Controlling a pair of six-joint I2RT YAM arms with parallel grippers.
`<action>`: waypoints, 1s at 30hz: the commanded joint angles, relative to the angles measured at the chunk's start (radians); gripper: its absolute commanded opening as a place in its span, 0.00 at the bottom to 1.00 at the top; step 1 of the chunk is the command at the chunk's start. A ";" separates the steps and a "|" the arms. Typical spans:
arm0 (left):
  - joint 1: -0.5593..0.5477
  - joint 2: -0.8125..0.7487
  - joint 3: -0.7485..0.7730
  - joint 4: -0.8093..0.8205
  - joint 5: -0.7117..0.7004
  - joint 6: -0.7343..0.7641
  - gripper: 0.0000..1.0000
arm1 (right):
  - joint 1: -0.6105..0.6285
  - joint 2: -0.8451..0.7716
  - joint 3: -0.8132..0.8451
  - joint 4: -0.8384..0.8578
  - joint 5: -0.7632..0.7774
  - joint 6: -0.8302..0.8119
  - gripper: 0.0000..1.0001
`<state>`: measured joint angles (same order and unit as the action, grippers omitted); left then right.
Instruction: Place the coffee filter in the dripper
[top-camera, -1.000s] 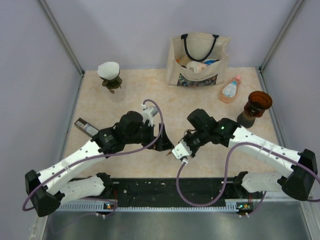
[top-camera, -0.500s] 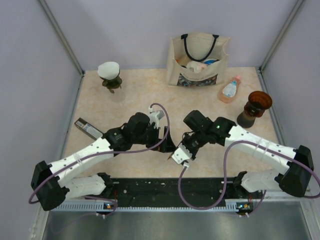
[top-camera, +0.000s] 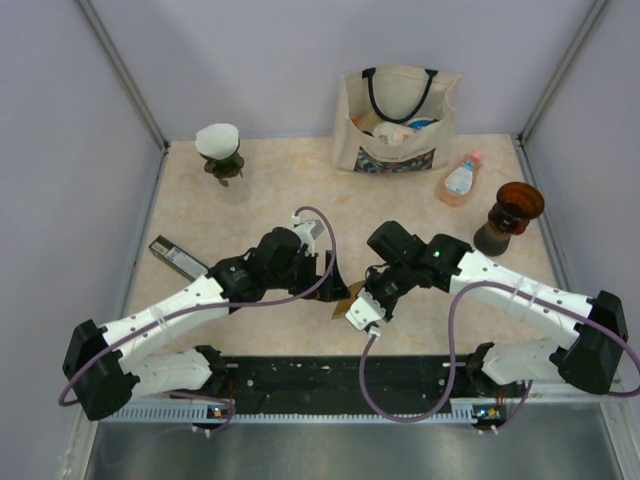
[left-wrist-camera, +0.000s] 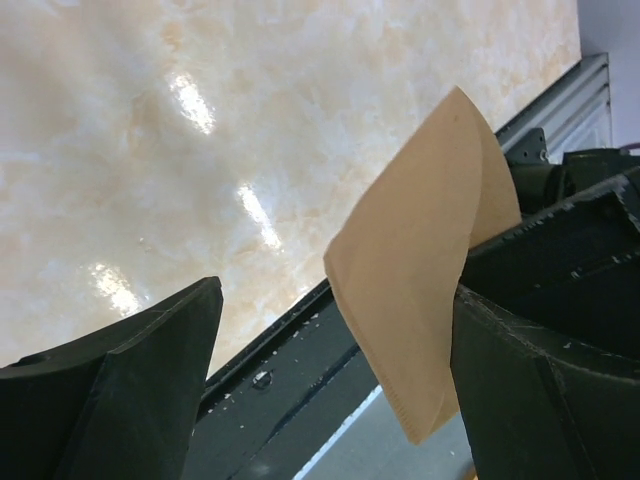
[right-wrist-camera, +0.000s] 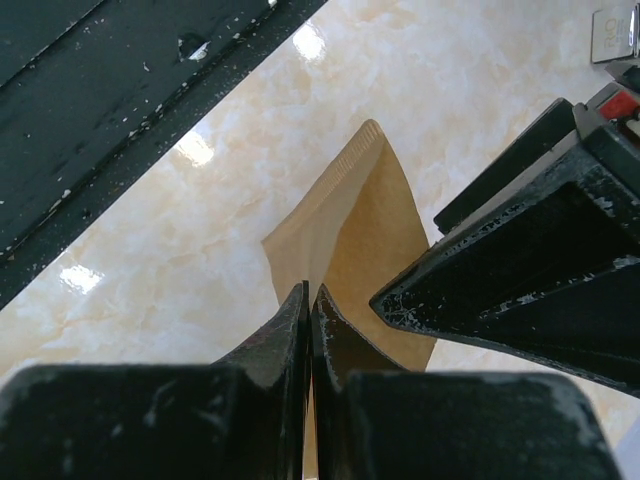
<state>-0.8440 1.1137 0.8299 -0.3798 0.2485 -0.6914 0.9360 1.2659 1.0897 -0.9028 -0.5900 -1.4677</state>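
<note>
A brown paper coffee filter (right-wrist-camera: 350, 210) is pinched by one wall in my right gripper (right-wrist-camera: 311, 292), which is shut on it above the table's near middle. In the top view the filter (top-camera: 346, 297) hangs between the two grippers. My left gripper (left-wrist-camera: 335, 300) is open, and the filter (left-wrist-camera: 420, 270) sits between its fingers, close against the right one. One left finger (right-wrist-camera: 520, 260) reaches into the right wrist view beside the filter. An amber dripper (top-camera: 519, 203) stands on a dark base at the far right. Another dripper holding a white filter (top-camera: 218, 143) stands at the back left.
A canvas tote bag (top-camera: 397, 120) with items stands at the back centre. A pink bottle (top-camera: 460, 180) lies next to it on the right. A flat dark device (top-camera: 173, 256) lies at the left. The black rail (top-camera: 330, 375) runs along the near edge.
My left gripper has moved down, so its open fingers now stand around the filter. The right gripper has barely moved, still holding the filter.
</note>
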 joint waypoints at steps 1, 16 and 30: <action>0.002 0.006 0.006 -0.022 -0.060 -0.011 0.94 | 0.017 -0.025 0.039 -0.021 -0.062 -0.031 0.00; 0.002 0.130 0.074 0.036 0.144 0.049 0.55 | 0.037 0.006 0.079 -0.021 -0.011 -0.020 0.00; 0.003 0.127 0.190 0.007 -0.385 0.272 0.12 | 0.067 -0.066 0.004 0.010 -0.053 0.216 0.00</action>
<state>-0.8402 1.2633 0.9787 -0.3893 0.0555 -0.5354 0.9855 1.2484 1.1034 -0.9054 -0.5892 -1.3262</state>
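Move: Just back and to the right of the left hand point, about 3 cm each way and about 1 cm lower, is the brown coffee filter, partly between the left hand's wide-open fingers. From the right hand, which already pinches it, the dripper lies some 33 cm right, 21 cm forward and 3 cm up. Directly beneath that dripper stands the jug; the soap bottle lies about 34 cm ahead and 24 cm right of this hand, roughly 6 cm lower. Easing about 2 cm down, slightly back and to the right by the filter, the left hand shuts its fingers almost fully, then pulls away forward about 7 cm with some lift, its fingertips swinging forward; its rear finger comes free of the paper. The right hand keeps the filter pinched and draws back nearly 2 cm. ##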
